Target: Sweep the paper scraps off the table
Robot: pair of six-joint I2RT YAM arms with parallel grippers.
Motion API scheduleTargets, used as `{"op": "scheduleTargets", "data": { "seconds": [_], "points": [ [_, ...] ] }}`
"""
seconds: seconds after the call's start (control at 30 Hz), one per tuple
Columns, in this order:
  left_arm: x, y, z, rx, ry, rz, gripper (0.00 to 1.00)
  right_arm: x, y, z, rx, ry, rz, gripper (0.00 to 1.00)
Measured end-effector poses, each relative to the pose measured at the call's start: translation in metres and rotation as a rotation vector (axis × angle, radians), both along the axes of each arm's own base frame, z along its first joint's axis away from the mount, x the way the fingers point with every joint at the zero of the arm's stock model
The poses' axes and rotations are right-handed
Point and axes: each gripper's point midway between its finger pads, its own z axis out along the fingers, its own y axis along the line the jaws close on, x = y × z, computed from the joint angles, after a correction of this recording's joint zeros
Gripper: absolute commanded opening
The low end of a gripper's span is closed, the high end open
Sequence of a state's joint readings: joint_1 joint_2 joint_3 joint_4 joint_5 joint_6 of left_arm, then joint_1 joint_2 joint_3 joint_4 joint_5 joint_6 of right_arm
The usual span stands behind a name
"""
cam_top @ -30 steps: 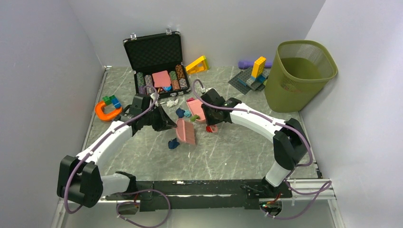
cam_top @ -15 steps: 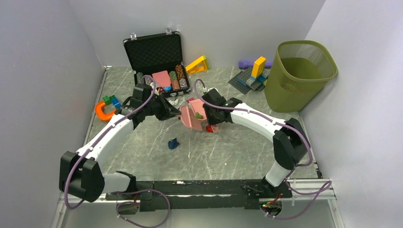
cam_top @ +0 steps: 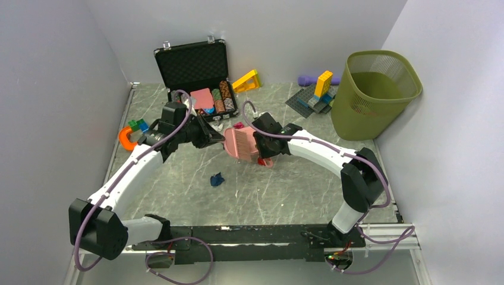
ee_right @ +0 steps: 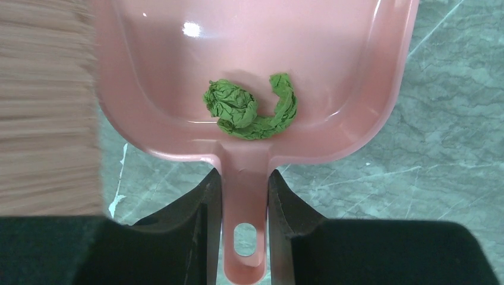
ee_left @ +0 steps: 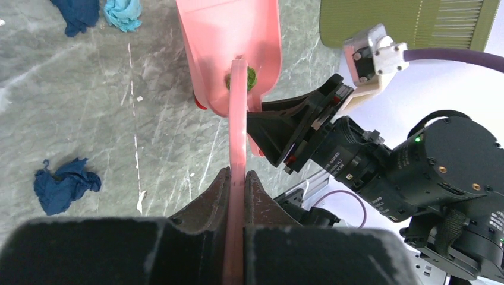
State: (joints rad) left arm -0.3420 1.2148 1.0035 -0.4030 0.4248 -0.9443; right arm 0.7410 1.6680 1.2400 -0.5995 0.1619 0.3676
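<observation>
My left gripper (cam_top: pixel 209 139) is shut on the handle of a pink brush (cam_top: pixel 240 142), which I hold edge-on above the table (cam_top: pixel 285 190); its grip shows in the left wrist view (ee_left: pixel 236 176). My right gripper (cam_top: pixel 260 148) is shut on the handle of a pink dustpan (ee_right: pixel 249 53), with the grip in the right wrist view (ee_right: pixel 244 181). A green paper scrap (ee_right: pixel 246 107) lies in the pan and also shows in the left wrist view (ee_left: pixel 250 77). The brush bristles (ee_right: pixel 47 107) are at the pan's left side. A navy scrap (cam_top: pixel 217 179) lies on the table nearer me. Another navy scrap (ee_left: pixel 74 12) and a teal scrap (ee_left: pixel 122 12) lie left of the pan.
An open black case (cam_top: pixel 196 74) with poker chips stands at the back. A green waste basket (cam_top: pixel 374 89) stands at the back right. An orange horseshoe toy (cam_top: pixel 126 138) with blocks lies at the left. Yellow and grey toy blocks (cam_top: pixel 318 92) lie near the basket.
My left arm has swung the brush back and right, from the table's middle up against the dustpan. The green scrap is now inside the pan. The right arm has barely moved.
</observation>
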Motion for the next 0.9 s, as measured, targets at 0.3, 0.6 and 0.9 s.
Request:
{"op": "scheduleTargets", "data": {
  "seconds": [0.3, 0.6, 0.9],
  "points": [
    [0.011, 0.038, 0.025, 0.284, -0.161, 0.021, 0.00, -0.022, -0.023, -0.007, -0.037, 0.023, -0.005, 0.00],
    [-0.008, 0.098, -0.002, 0.636, -0.080, 0.050, 0.00, -0.051, -0.060, 0.017, -0.032, -0.023, -0.029, 0.00],
    [-0.088, 0.129, -0.056, 0.707, 0.126, 0.044, 0.00, -0.052, -0.081, 0.028, -0.052, -0.065, -0.094, 0.00]
  ]
}}
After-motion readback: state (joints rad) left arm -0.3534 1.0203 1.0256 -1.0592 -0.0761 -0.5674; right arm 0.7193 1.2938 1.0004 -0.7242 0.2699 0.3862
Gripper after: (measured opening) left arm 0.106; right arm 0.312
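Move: The near blue scrap lies about 7 cm back and 2 cm left of the brush-holding left hand, some 18 cm lower. From this hand the far blue scrap is about 8 cm straight ahead, the light blue one 7 cm ahead and 4 cm right, the red one level and 14 cm right. From the right hand, holding the dustpan, the near blue scrap is about 7 cm back and 18 cm left; the red one is level, 2 cm left, at the pan's edge. Swing the left gripper with the brush away from the pan, rising slightly as it goes left, then back and down around to the left side of the near blue scrap, about 13 cm left in all, rolling some 40 degrees so its left side rises. Draw the right gripper right and back, finally rising a little, keeping hold of the dustpan. ##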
